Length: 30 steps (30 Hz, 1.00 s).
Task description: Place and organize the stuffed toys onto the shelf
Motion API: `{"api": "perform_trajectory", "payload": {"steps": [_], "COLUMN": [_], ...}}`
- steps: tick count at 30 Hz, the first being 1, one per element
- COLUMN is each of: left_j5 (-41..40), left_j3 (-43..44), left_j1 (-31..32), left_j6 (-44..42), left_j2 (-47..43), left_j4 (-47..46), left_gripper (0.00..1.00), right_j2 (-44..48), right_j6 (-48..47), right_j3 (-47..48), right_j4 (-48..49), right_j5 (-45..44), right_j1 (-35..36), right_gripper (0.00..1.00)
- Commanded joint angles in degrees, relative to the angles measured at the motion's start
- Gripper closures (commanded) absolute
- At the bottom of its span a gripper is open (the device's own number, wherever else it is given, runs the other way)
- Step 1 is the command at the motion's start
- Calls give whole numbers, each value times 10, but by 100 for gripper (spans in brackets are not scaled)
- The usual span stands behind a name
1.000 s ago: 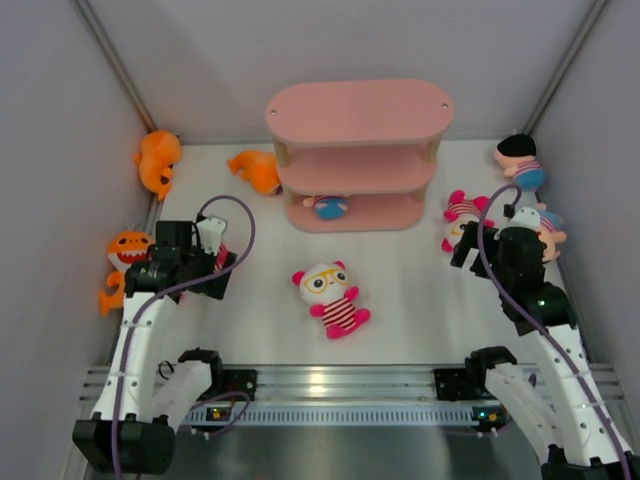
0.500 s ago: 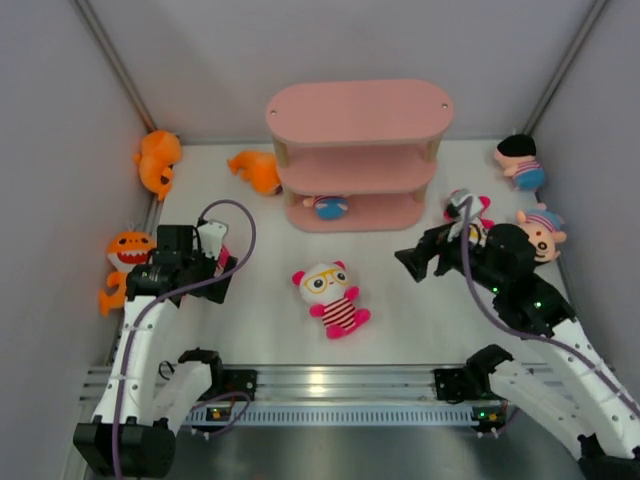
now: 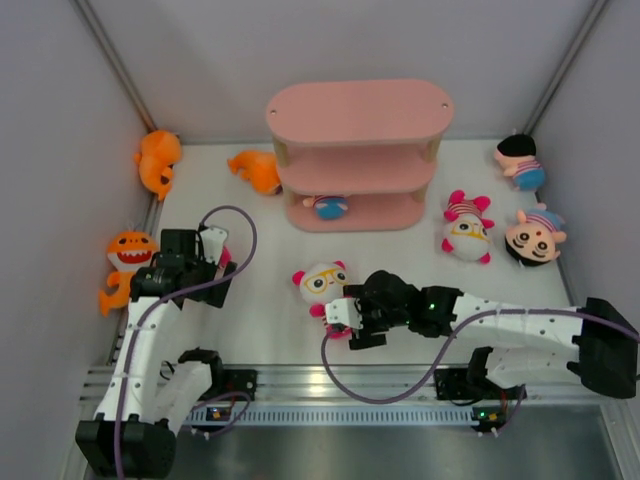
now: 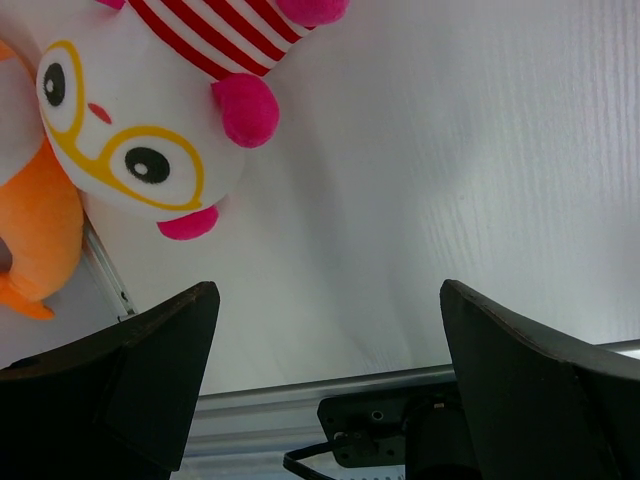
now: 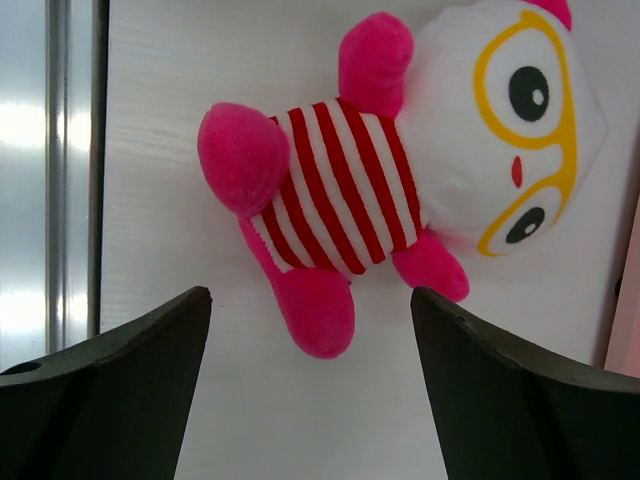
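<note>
The pink shelf stands at the back, with a small blue doll on its bottom board. A glasses plush lies on its back mid-table. My right gripper hovers open over its legs, and one pink foot points into the gap between the fingers without touching them. My left gripper hangs open above bare table, just beside another glasses plush and an orange shark.
Two more orange sharks lie at the back left. On the right lie a third glasses plush and two dolls. Grey walls close both sides, and a metal rail runs along the near edge.
My right arm has swung from the toys at the far right across to the centre plush, its jaws narrowing a little. The left arm has barely moved.
</note>
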<state>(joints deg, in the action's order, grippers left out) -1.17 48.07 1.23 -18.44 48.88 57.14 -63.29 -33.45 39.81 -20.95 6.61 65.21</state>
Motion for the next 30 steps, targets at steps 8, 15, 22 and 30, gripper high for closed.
{"api": "perform_trajectory", "payload": {"steps": [8, 15, 22, 30], "left_j5": [-1, 0, 0, -1], "left_j3": [-9, -9, -11, -11], "left_j1": [-3, -3, -3, -3], "left_j6": [-9, -9, -10, -11], "left_j2": [-1, 1, 2, -1], "left_j4": [-23, -25, -27, -27], "left_gripper": [2, 2, 2, 2], "right_j2": [-138, -166, -50, -104], "right_j6": [-88, -57, -35, -127], "right_j3": [-14, 25, 220, 588], "right_j4": [175, 147, -61, -301], "right_j5": [-48, -45, -63, -236], "right_j1": [18, 27, 29, -23], "right_gripper": [21, 76, 98, 98]}}
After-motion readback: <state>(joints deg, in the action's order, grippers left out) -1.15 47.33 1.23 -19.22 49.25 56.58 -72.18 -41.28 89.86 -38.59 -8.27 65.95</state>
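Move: The panda toy's middle is about 6 cm to the left of the right hand, 5 cm ahead and 7 cm below. The pink shelf's middle lies roughly 31 cm ahead of that hand, in line with it and about 5 cm higher; the striped doll on its lowest board is some 28 cm ahead, 6 cm left and 5 cm lower. From the left hand, the same panda is about 26 cm to the right, level with it and 10 cm below. With its fingers open, the right hand sinks about 6 cm while easing some 3 cm each forward and left onto the near side of the panda toy, where the fingers shut and pinch the striped body beside the leg. Keeping that hold, the hand then lifts fast, some 33 cm straight up with a few centimetres forward towards the shelf, while the wrist tips the fingers up by roughly 25 degrees. ##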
